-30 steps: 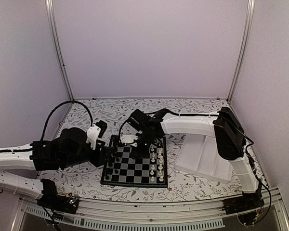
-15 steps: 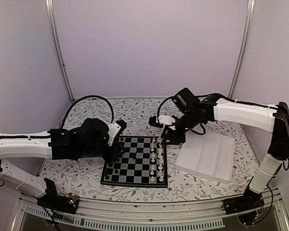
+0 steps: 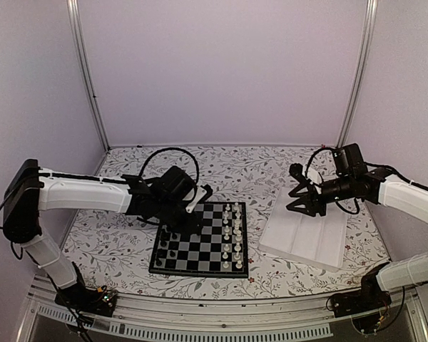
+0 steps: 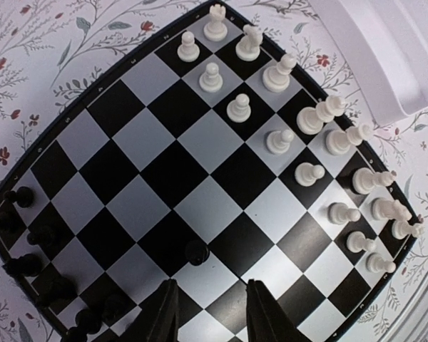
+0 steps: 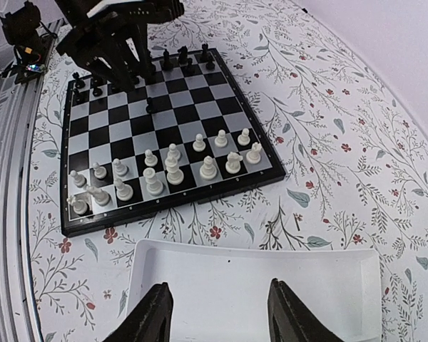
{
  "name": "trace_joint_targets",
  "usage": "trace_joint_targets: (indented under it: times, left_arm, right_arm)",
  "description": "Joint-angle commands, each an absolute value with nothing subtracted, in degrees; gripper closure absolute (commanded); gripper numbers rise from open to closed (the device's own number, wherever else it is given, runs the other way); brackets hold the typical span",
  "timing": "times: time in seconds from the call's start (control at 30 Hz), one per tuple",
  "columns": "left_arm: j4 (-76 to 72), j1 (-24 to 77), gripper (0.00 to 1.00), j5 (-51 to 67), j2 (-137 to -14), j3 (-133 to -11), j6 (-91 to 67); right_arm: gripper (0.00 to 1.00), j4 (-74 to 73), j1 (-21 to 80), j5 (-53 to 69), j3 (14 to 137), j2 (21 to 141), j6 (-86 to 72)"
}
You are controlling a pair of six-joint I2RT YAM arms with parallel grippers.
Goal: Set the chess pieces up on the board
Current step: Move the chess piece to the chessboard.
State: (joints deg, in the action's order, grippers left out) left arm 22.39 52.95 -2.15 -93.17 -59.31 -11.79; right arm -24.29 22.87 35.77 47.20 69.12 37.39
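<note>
The board (image 3: pixel 200 273) lies in the middle of the table, and fills the left wrist view (image 4: pixel 164 178). Black chess pieces (image 4: pixel 25 265) crowd its left edge (image 3: pixel 164 246), and white pieces (image 4: pixel 310 173) line its right side. One black pawn (image 4: pixel 197 251) stands alone on a dark square, just ahead of my left gripper (image 4: pixel 212 313). That gripper hangs open over the board's left half (image 3: pixel 187 224), with nothing between its fingers. My right gripper (image 5: pixel 221 313) is open and empty above the white tray (image 5: pixel 257 285), to the right of the board (image 3: pixel 304 208).
The white rectangular tray (image 3: pixel 307 242) lies right of the board and looks bare where it shows. A floral cloth (image 3: pixel 114 246) covers the table. Walls and metal posts (image 3: pixel 89 78) close in the back and sides.
My right arm has swung off the board and out to the right, over the tray, with its jaws wider. My left arm has reached further over the board's left half, with its jaws narrower.
</note>
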Motion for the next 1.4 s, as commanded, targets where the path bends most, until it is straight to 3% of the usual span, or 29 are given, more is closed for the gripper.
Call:
trace_joint_targets:
  times: [0.0,0.4,0.87,1.37]
  left_arm:
    - [24.47,52.21,0.65,-0.56,-97.39,-63.06,-11.16]
    - [25.37,51.87,0.65,-2.61,-102.98,-65.11,-10.3]
    - [24.82,50.69,0.93,-1.15,-103.0,-65.72,-10.39]
    - [27.48,45.04,0.95,-7.62,-100.42,-63.98,-12.86]
  right_arm:
    - [0.52,-22.74,22.65,38.74,48.37,71.33,37.94]
    - [0.52,-23.26,22.61,37.8,48.78,72.99,38.98]
    - [0.52,-23.38,22.66,36.76,48.87,74.04,39.42]
    - [0.52,-23.66,22.63,36.6,48.96,74.87,39.56]
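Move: The lone black pawn left mid-board stands almost straight below my open left hand, about 1 cm ahead and some 5 cm down. The gap in the black pawn row lies about 5 cm ahead and 6 cm left of my hand, with a black pawn already standing about 3 cm nearer me than the gap. The closest white pawn is some 9 cm right and 2 cm ahead. From my right hand the lone pawn lies about 26 cm left, level, 12 cm lower. I lower my left hand about 5 cm, nearly straight down over the lone pawn, and close the fingers to pinch it. Then I carry it forward and left, roughly 4 cm each way and rising a little over 1 cm, towards the gap in the black pawn row. My right hand, empty and open, sinks about 2 cm. ##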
